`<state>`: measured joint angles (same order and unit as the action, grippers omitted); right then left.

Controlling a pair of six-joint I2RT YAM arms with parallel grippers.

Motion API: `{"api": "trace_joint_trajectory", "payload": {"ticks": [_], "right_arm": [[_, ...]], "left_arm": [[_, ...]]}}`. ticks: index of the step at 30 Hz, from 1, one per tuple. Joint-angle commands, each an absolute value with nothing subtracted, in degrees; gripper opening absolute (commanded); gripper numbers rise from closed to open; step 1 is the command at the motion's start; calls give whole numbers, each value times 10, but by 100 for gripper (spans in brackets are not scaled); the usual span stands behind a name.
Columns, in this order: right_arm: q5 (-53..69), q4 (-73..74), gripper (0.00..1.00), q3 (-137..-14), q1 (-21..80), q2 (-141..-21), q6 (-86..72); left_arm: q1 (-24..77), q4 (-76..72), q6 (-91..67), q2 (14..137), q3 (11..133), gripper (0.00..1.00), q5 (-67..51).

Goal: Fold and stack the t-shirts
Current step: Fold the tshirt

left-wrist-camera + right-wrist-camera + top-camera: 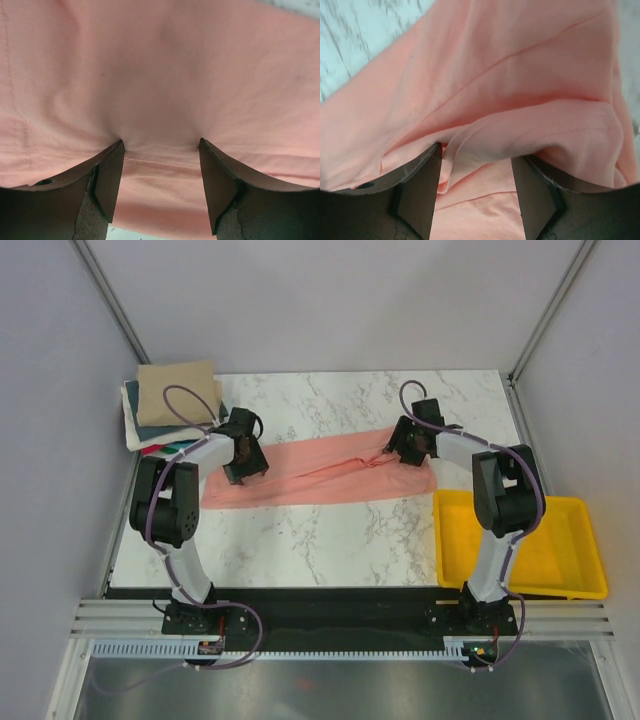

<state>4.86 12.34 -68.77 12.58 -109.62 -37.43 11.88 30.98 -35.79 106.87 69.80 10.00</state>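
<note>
The salmon-pink t-shirt (320,478) lies as a long strip across the middle of the marble table (300,540). My left gripper (243,458) is over its left end. In the left wrist view the gripper (161,145) is open, and its fingertips (111,175) press down into the flat pink cloth (160,75). My right gripper (410,445) is over the shirt's right end. In the right wrist view the gripper (476,156) is open, and a loose fold of pink cloth (530,130) lies over and between its fingertips (535,195). A stack of folded t-shirts (175,400), tan on top, sits at the back left.
A yellow plastic tray (560,570) sits at the front right, beside the right arm's base. The folded stack is close behind the left gripper. Grey walls and frame posts close in the table on the left, back and right.
</note>
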Motion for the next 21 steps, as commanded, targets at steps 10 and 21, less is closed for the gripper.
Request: {"api": "trace_joint_trajectory", "payload": {"ticks": [10, 21], "right_arm": [[90, 287, 62, -1299, 141, -1500, -325], [222, 42, 62, -1407, 195, -1647, -347]], "left_arm": [[303, 245, -467, 966, 528, 68, -74], [575, 204, -602, 946, 579, 69, -143]]}}
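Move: The t-shirt, folded to a long strip running left to right, lies under both open hands. Its middle is about 19 cm to the right of the left hand and level with it, and some 24 cm left and 5 cm back of the right hand, just below both. The folded stack stands about 20 cm left and 23 cm farther out from the left hand; the yellow bin's middle is roughly 32 cm right and 27 cm back of the right hand. The t-shirt strip is swivelled on the table by both hands, fingers still open and resting on its two end parts. The right hand sweeps some 22 cm forward, then bends about 15 cm left; the left drags rightward, then back too, some 35 cm in all towards the table's near edge. The left hand turns clockwise about 35 degrees, the right a little counter-clockwise and tips outward. ##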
